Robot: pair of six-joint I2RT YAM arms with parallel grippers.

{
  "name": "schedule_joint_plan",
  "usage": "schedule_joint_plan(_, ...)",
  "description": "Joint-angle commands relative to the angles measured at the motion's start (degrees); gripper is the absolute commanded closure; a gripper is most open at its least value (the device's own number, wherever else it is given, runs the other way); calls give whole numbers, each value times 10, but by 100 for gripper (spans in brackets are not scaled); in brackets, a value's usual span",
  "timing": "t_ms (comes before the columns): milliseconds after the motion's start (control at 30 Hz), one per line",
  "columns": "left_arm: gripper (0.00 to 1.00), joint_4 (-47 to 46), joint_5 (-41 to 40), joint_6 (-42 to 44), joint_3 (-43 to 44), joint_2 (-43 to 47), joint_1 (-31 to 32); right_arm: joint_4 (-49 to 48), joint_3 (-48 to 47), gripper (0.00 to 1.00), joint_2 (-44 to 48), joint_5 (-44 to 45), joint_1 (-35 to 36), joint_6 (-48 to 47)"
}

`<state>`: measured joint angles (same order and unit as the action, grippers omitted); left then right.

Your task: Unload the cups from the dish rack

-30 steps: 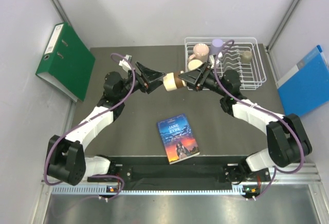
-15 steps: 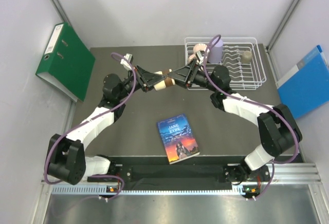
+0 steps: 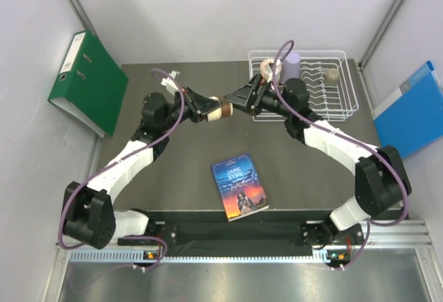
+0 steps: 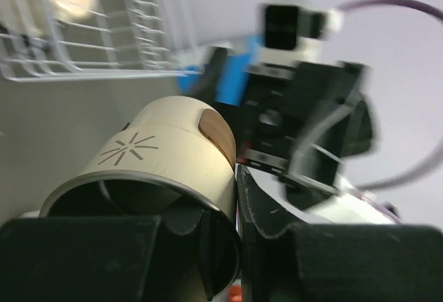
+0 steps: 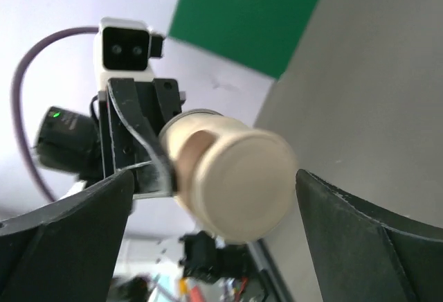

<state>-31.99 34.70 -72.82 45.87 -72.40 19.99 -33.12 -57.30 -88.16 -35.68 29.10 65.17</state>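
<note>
My left gripper (image 3: 210,110) is shut on a pale cream handled mug (image 3: 221,111), held sideways above the table left of the white wire dish rack (image 3: 344,56). In the left wrist view, one finger (image 4: 208,246) is inside the mug's rim and the other presses its outside wall; the mug (image 4: 166,153) fills that view. My right gripper (image 3: 240,100) is open just right of the mug. In the right wrist view its jaws (image 5: 214,176) stand wide on both sides of the mug's base (image 5: 239,177) without touching. A lilac tumbler (image 3: 293,61), a pink cup (image 3: 265,72) and a small olive cup (image 3: 333,75) are in the rack.
A paperback book (image 3: 239,185) lies near the front middle of the table. A green binder (image 3: 86,80) leans at the left wall and a blue folder (image 3: 412,108) at the right wall. The rack (image 4: 104,39) shows blurred at the upper left of the left wrist view.
The mug and both grippers have shifted left, away from the rack. The right gripper, earlier close around the mug, now stands open and the left gripper holds it.
</note>
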Motion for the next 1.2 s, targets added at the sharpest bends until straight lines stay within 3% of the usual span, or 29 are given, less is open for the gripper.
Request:
schedule_joint_plan(0,100,267,-102,191,138,-37,-9,310,-136,1,69,178,2,-211)
schedule_joint_plan(100,100,441,-182,259,278,-129,-28,512,-246,1,51,337,3,-302)
schedule_joint_plan(167,100,539,-226,287,376,-176,-35,592,-274,1,45,427,9,-336)
schedule_joint_plan(267,100,656,-319,332,518,-282,-39,632,-284,0,50,504,14,-364)
schedule_joint_plan(500,100,708,-408,380,701,-467,-54,619,-232,0,91,510,15,-387)
schedule_joint_plan(633,100,792,-461,401,921,-601,-60,627,-215,0,99,518,21,-398)
schedule_joint_plan(900,100,808,-472,342,951,-687,-114,676,-226,0,78,529,23,-408)
schedule_joint_plan(1000,100,811,-471,335,941,-695,-107,681,-229,0,78,531,23,-409)
schedule_joint_plan(1167,100,870,-540,353,935,-685,-86,683,-233,0,71,535,23,-413)
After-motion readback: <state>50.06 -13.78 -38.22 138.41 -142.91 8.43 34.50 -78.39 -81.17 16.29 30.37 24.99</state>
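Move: The left gripper holds the cream-and-brown cup; its place, the bare back-left table, lies about 29 cm ahead, 18 cm left and 27 cm below, with the green binder some 34 cm left of that spot. For the empty right gripper, the white cup at the rack's front-left corner lies about 26 cm ahead, 12 cm right and 20 cm down; the pink cup stands 10 cm beyond it and the purple cup roughly 10 cm right of the pink one. Swing the left gripper with its cup away from the right hand, first fast and nearly level forward, then down and left towards the back-left table, about 28 cm forward in all, turning the fingers from rightward to forward-and-down; keep the grip. Meanwhile draw the open right gripper up and forward, then right and down, about 16 cm rightward overall, fingers turning forward-and-down towards the rack. ##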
